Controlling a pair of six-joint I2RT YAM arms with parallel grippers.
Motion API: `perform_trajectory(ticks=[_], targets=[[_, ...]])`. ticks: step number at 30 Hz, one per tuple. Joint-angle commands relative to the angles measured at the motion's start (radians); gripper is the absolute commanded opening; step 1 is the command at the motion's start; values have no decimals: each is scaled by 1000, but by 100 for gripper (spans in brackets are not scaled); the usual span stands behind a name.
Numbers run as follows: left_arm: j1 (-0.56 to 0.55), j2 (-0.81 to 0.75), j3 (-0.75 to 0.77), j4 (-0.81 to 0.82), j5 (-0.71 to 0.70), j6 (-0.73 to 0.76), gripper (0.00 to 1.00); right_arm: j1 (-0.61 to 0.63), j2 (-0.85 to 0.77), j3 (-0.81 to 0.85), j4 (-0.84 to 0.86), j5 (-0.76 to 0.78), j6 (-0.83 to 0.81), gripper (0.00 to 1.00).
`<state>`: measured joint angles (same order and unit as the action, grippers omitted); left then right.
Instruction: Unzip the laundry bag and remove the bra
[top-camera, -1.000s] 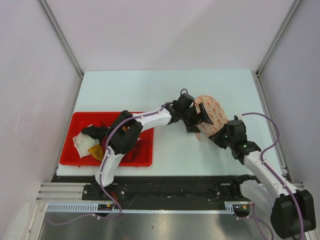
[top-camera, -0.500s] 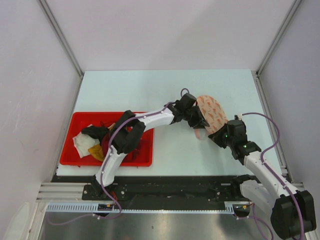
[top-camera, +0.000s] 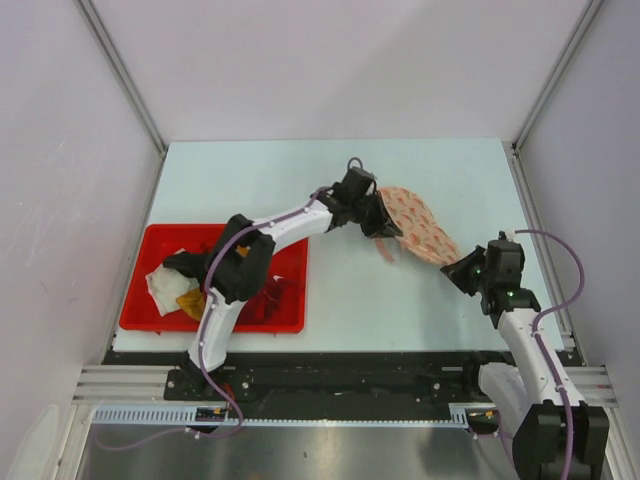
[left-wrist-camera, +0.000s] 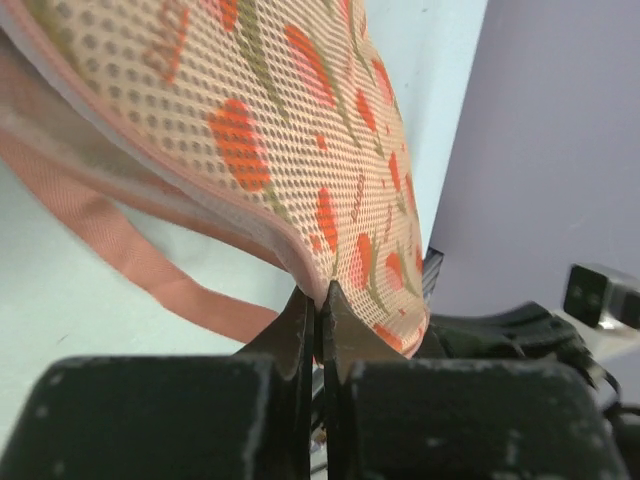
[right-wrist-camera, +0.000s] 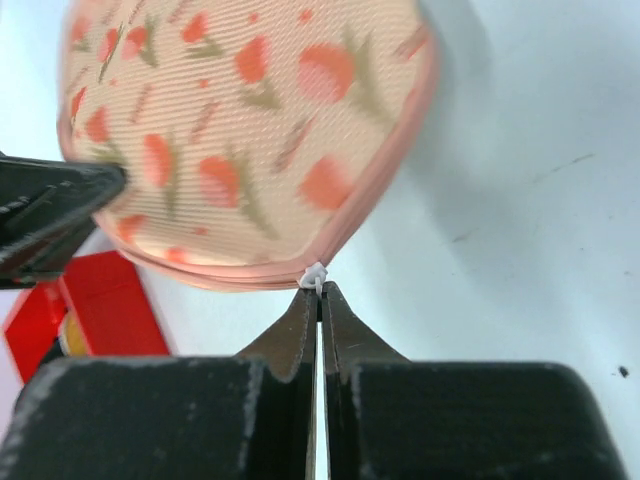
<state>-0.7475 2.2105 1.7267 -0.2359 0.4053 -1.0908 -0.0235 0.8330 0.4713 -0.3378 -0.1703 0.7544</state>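
The laundry bag (top-camera: 418, 224) is a round pale pink pouch with orange print, held off the table between both grippers. My left gripper (top-camera: 385, 226) is shut on its rim, seen in the left wrist view (left-wrist-camera: 320, 290) against the mesh fabric (left-wrist-camera: 250, 110). My right gripper (top-camera: 462, 270) is shut on the small white zip pull (right-wrist-camera: 315, 277) at the bag's near edge (right-wrist-camera: 240, 130). A pink strap (left-wrist-camera: 120, 250) hangs below the bag. The zip looks closed. The bra is hidden.
A red tray (top-camera: 150, 300) at the left front holds white, yellow and dark red garments, and it also shows in the right wrist view (right-wrist-camera: 100, 300). The left arm reaches over it. Grey walls enclose the pale table (top-camera: 250, 180).
The right gripper has pulled back toward the right front with the zip pull. The bag has stretched out flatter between the grippers. The left gripper has shifted slightly back and left.
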Motion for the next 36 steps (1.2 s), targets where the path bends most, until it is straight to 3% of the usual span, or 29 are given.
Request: perform_trajectory(ticks=[1,9,10,11,14,17,21,25,28,36], targets=[[108,-101,60,-86,12,159,0,-88,-21,-8,-38,-32,-69,0],[120,12,237,-152,87,219,2,-52,-41,-20,-17,-87,-50,0],[119,27,276,-161,102,230,12,-27,-47,-20,-17,-81,-41,0],[119,63,302,-192,115,236,47,-13,-54,-20,-26,-74,-32,0],[117,83,395,-267,148,282,84,61,-72,-20,-29,-37,13,0],[102,-42,354,-295,56,350,100,123,-66,-20,-4,-5,52,0],[80,-236,119,-221,-16,332,100,163,-28,-22,42,12,85,0],[60,-363,-167,-139,-2,241,100,184,8,-22,86,14,108,0],[16,-426,-293,-80,4,161,100,201,21,-22,103,23,117,0],[-124,-325,-302,-45,35,-19,100,220,25,-22,92,49,120,0]])
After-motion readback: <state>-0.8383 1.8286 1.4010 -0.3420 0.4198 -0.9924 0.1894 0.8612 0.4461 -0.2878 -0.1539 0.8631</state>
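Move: The left hand is pinching the floral laundry bag's near rim; the bag's middle lies about 4 cm ahead, 4 cm right and 2 cm lower, the loose pink strap some 3 cm back, 4 cm left and 5 cm lower. The white zip tab is 8 cm back and 11 cm right, in the right fingers. From the right hand, the bag's middle is about 11 cm ahead, 7 cm left and 2 cm lower. Left hand pulls the rim up-forward 6 cm, releases, swings back 16 cm; right, still pinching, shifts left 5. ##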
